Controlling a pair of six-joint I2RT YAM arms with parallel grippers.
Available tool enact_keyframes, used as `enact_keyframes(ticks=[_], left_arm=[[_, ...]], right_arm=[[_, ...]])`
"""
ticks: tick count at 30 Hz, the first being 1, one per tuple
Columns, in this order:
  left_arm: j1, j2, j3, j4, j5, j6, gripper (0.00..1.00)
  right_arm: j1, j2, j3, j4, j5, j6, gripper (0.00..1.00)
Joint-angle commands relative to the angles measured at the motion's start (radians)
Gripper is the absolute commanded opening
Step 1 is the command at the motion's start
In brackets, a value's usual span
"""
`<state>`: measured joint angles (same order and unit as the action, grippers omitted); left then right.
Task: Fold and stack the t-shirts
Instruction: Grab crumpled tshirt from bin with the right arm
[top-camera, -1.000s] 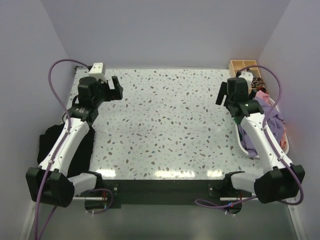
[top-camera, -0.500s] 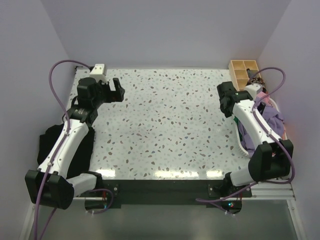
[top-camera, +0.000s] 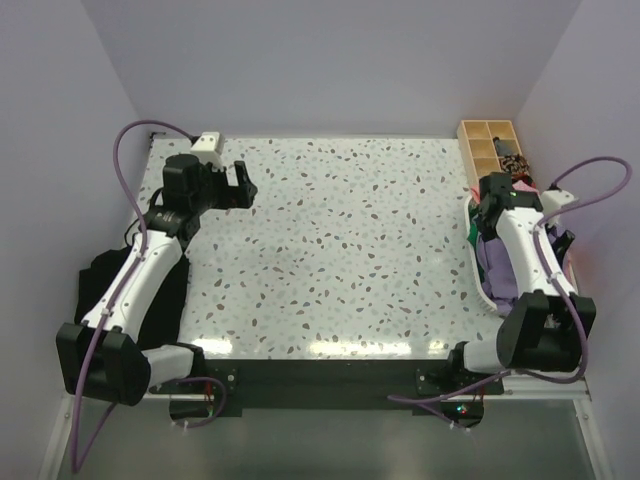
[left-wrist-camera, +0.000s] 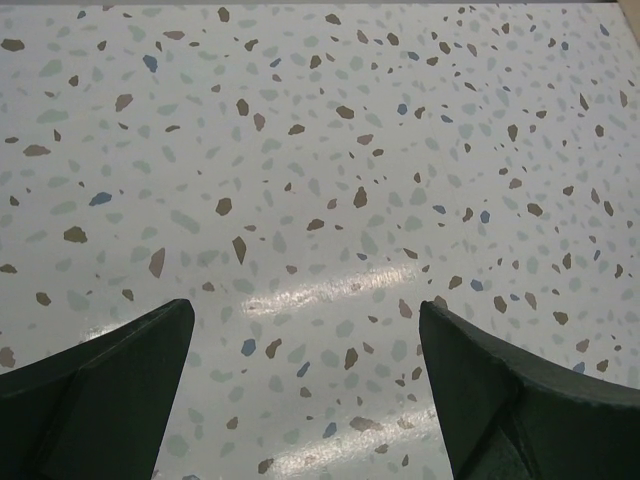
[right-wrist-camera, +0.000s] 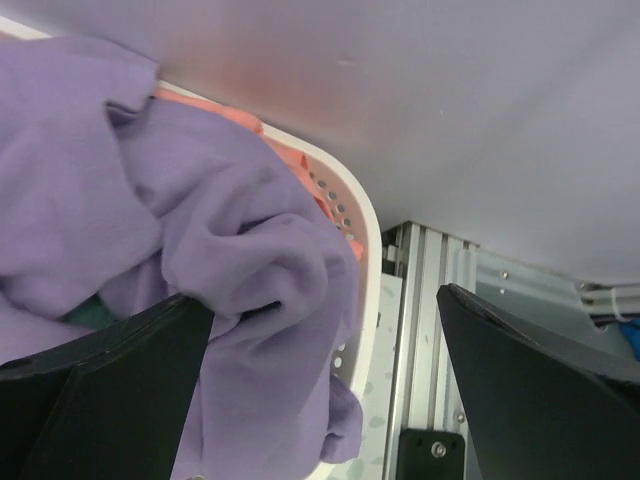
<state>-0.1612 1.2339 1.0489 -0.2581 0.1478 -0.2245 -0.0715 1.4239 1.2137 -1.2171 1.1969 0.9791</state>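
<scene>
The t-shirts lie bunched in a white basket (top-camera: 478, 272) at the table's right edge. A lavender-purple one (top-camera: 502, 275) is on top, with salmon-pink (top-camera: 572, 268) and green (top-camera: 472, 236) cloth showing beside it. In the right wrist view the lavender shirt (right-wrist-camera: 150, 230) fills the left, salmon-pink cloth (right-wrist-camera: 312, 172) lies along the basket rim (right-wrist-camera: 366, 262), and a bit of teal (right-wrist-camera: 88, 313) peeks out. My right gripper (right-wrist-camera: 322, 300) hangs open just above the lavender folds, holding nothing; from above it (top-camera: 492, 205) sits over the basket's middle. My left gripper (top-camera: 236, 186) is open over bare table (left-wrist-camera: 305, 310).
A black fabric bundle (top-camera: 100, 290) hangs off the table's left side by the left arm. A wooden compartment box (top-camera: 490, 145) stands at the back right corner. Metal frame rails (right-wrist-camera: 430, 330) run just outside the basket. Walls close in on three sides.
The right arm has swung from the table's right part out over the basket and now points down into it. The left gripper shifted slightly towards the table's middle. Both stayed open.
</scene>
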Motion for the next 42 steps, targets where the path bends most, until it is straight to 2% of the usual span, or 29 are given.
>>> enact_keyframes(ticks=[1, 2, 7, 11, 14, 17, 20, 22, 25, 26, 28, 29, 32, 33, 35, 36, 37, 39, 42], left_arm=[[-0.001, 0.001, 0.000, 0.020, 0.032, 0.013, 1.00], [-0.001, 0.006, 0.000, 0.019, 0.033, 0.013, 1.00], [-0.001, 0.013, 0.000, 0.025, 0.042, 0.008, 1.00], [-0.001, 0.012, -0.004, 0.030, 0.042, 0.007, 1.00], [-0.001, 0.012, -0.007, 0.031, 0.035, 0.007, 1.00], [-0.001, 0.012, -0.016, 0.039, 0.032, 0.004, 1.00], [-0.001, 0.015, -0.023, 0.049, 0.032, -0.006, 1.00], [-0.001, 0.018, -0.024, 0.054, 0.039, -0.009, 1.00], [-0.001, 0.026, -0.026, 0.065, 0.050, -0.015, 1.00], [-0.001, 0.030, -0.027, 0.068, 0.052, -0.018, 1.00], [-0.001, 0.032, -0.027, 0.076, 0.056, -0.022, 1.00], [-0.001, 0.036, -0.024, 0.080, 0.061, -0.026, 1.00], [-0.001, 0.035, -0.023, 0.082, 0.072, -0.033, 1.00], [-0.001, 0.033, -0.026, 0.082, 0.072, -0.033, 1.00], [-0.001, 0.019, -0.033, 0.086, 0.068, -0.039, 1.00], [-0.001, 0.015, -0.036, 0.088, 0.067, -0.042, 1.00], [-0.001, 0.009, -0.043, 0.089, 0.067, -0.044, 1.00], [-0.001, 0.003, -0.047, 0.091, 0.065, -0.047, 1.00], [-0.001, -0.014, -0.059, 0.099, 0.061, -0.056, 1.00]], right_arm=[[-0.112, -0.095, -0.068, 0.263, -0.130, -0.232, 0.99], [-0.140, -0.094, -0.071, 0.310, -0.198, -0.258, 0.99], [-0.159, -0.036, -0.059, 0.353, -0.272, -0.296, 0.99], [-0.194, -0.014, -0.091, 0.454, -0.404, -0.356, 0.97], [-0.214, -0.013, -0.094, 0.467, -0.448, -0.362, 0.65], [-0.214, -0.066, -0.138, 0.535, -0.508, -0.388, 0.00], [-0.214, -0.225, -0.224, 0.684, -0.652, -0.470, 0.00], [-0.212, -0.331, -0.226, 0.702, -0.741, -0.497, 0.00], [-0.212, -0.428, -0.168, 0.702, -0.957, -0.534, 0.00], [-0.212, -0.439, -0.099, 0.686, -1.056, -0.542, 0.00], [-0.212, -0.447, -0.030, 0.660, -1.182, -0.568, 0.00], [-0.212, -0.441, 0.050, 0.648, -1.317, -0.579, 0.00], [-0.209, -0.407, 0.192, 0.633, -1.556, -0.592, 0.00], [-0.208, -0.401, 0.216, 0.648, -1.700, -0.574, 0.00], [-0.197, -0.392, 0.274, 0.717, -1.807, -0.541, 0.00], [-0.194, -0.391, 0.274, 0.784, -1.950, -0.464, 0.00], [-0.176, -0.387, 0.279, 0.906, -2.015, -0.426, 0.00], [-0.136, -0.347, 0.319, 1.023, -2.130, -0.322, 0.00], [0.004, -0.260, 0.440, 1.048, -2.195, -0.332, 0.00]])
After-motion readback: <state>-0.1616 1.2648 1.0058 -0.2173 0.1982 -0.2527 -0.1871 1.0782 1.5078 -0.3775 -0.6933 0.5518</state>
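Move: Just below the open right hand lies the lavender t-shirt, its heap's middle some 8 cm down, about 4 cm ahead and 1 cm to the right. The green cloth shows at the bin's left edge, roughly 10 cm ahead and 12 cm left, and the wooden tray stands about 26 cm ahead and 8 cm left. From the left hand, the lavender t-shirt lies roughly 58 cm right and 12 cm back, some 10 cm lower. Sinking about 6 cm into the bin while easing forward a few centimetres, the right hand shuts its fingers on a fold of the lavender t-shirt. It then lifts fast, over 30 cm up and about 25 cm left towards the open table, swinging counter-clockwise from pointing right and down to roughly level, forward-left, grip kept. ##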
